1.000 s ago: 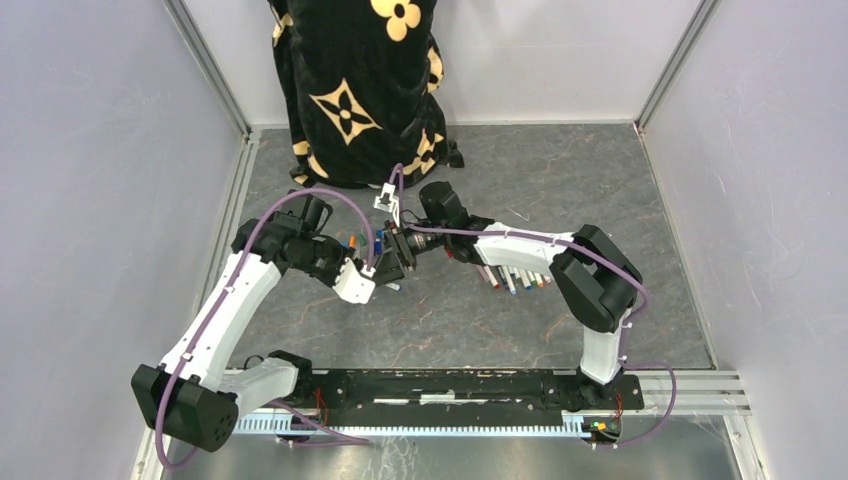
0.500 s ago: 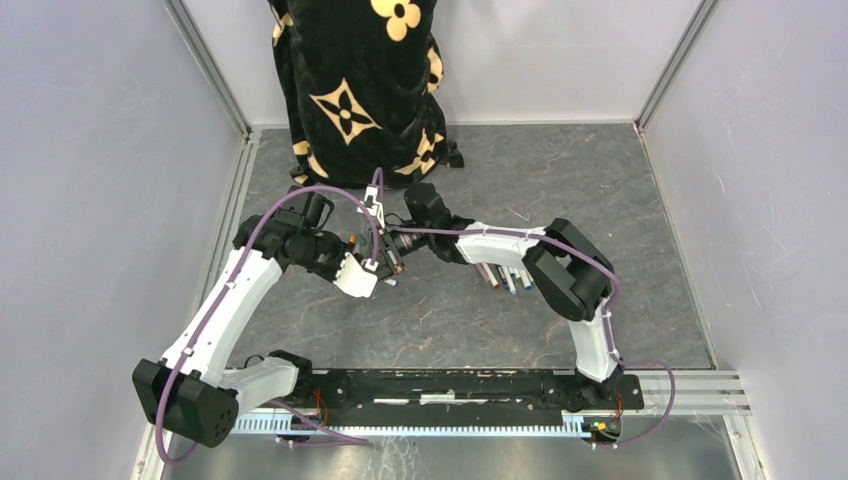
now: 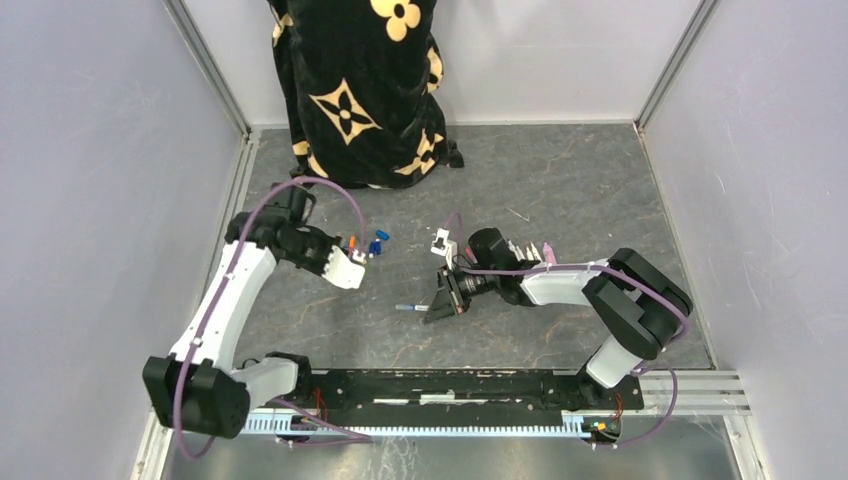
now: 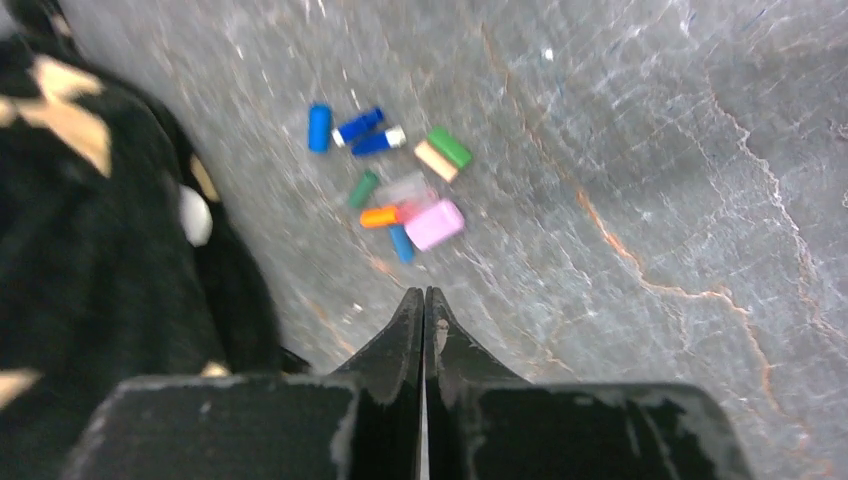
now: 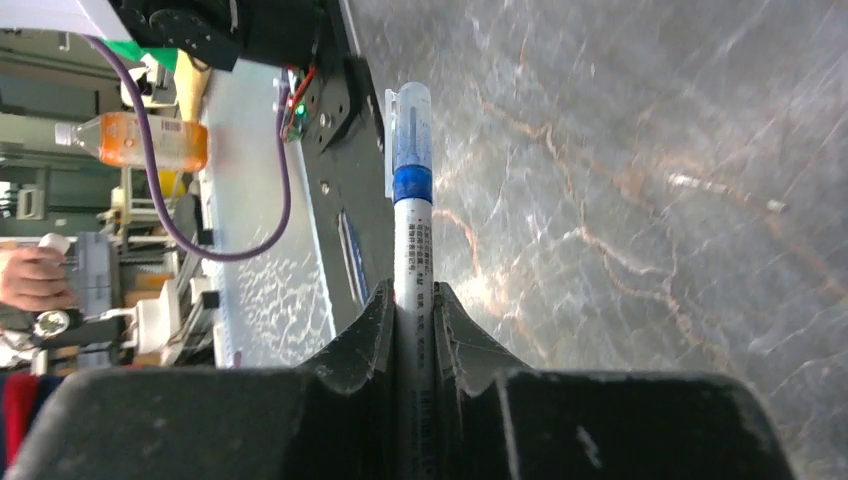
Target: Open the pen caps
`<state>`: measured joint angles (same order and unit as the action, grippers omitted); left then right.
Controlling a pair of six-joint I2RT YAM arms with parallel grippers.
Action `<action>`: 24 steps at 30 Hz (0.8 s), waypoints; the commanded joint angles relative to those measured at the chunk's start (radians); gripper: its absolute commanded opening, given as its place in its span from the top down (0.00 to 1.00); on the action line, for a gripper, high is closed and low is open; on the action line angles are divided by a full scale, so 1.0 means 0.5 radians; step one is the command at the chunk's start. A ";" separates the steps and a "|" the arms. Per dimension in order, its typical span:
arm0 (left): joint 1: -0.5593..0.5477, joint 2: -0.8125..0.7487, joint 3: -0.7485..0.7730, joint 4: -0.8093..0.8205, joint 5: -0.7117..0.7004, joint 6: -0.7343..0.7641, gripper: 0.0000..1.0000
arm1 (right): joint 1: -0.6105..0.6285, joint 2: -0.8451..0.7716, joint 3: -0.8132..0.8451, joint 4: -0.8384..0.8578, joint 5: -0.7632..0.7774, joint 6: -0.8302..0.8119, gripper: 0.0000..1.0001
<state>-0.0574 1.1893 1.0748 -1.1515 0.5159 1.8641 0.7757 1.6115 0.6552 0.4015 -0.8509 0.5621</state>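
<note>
Several loose pen caps [image 4: 400, 185] in blue, green, orange and pink lie in a small heap on the grey table [image 4: 650, 150], just ahead of my left gripper [image 4: 422, 296]. Its jaws are shut flat together on nothing. From above, the pen caps [image 3: 376, 243] sit right beside that gripper [image 3: 357, 259]. My right gripper [image 5: 413, 292] is shut on a pen's white barrel [image 5: 413, 245]. A blue band and a clear tip [image 5: 413, 115] stick out past the fingers. In the top view this pen [image 3: 408, 308] points left from the right gripper [image 3: 437, 304], low over the table.
A black cloth with cream flower shapes [image 3: 360, 80] lies at the back, close to the left arm; it also fills the left of the wrist view [image 4: 80, 200]. More pens [image 3: 535, 250] lie behind the right forearm. Grey walls stand on both sides.
The two grippers met left of the table's middle and have pulled apart. The right one swung down and right with the pen. The left one drew back left and shut fully.
</note>
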 commanded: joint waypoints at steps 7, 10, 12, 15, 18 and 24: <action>-0.361 -0.158 0.085 -0.010 -0.071 -0.394 0.63 | -0.008 0.027 0.291 0.030 -0.197 0.186 1.00; -0.465 -0.255 0.047 0.074 0.074 -0.566 0.44 | 0.003 0.079 0.352 0.148 -0.158 0.334 1.00; -0.550 -0.270 0.050 0.130 0.112 -0.717 0.20 | 0.009 0.113 0.375 0.297 -0.131 0.445 1.00; -0.660 -0.252 0.047 0.178 0.103 -0.853 0.10 | 0.023 0.173 0.417 0.539 -0.112 0.656 1.00; -0.711 -0.250 -0.005 0.287 0.081 -0.896 0.06 | 0.054 0.240 0.469 0.776 -0.108 0.853 1.00; -0.741 -0.241 -0.066 0.426 0.060 -0.862 0.11 | 0.087 0.287 0.527 0.910 -0.099 0.962 1.00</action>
<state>-0.4179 1.0641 1.0466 -1.0100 0.5301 1.4765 0.8097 1.7519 0.8730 0.7086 -0.9104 0.9634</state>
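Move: The capped end of the blue-banded pen in the right fingers sticks out to the left, the cap's middle about 5 cm left of the right hand, level fore and aft and 1 cm lower. From the left hand, shut and empty, that cap is some 14 cm right, 9 cm back and 8 cm down. The loose caps lie about 9 cm right of the left hand, 3 cm ahead and 15 cm below. The left gripper is roughly 19 cm left, 9 cm ahead and 7 cm above the right hand. The blue-banded pen, still pinched in the right fingers, is lifted about 8 cm and carried some 6 cm left and a little forward, its cap end leading and tilting up about 15 degrees. To meet it the left hand swings about 9 cm right, with a little back and up, its fingers opening from shut to wide so that they come to stand either side of the cap. ##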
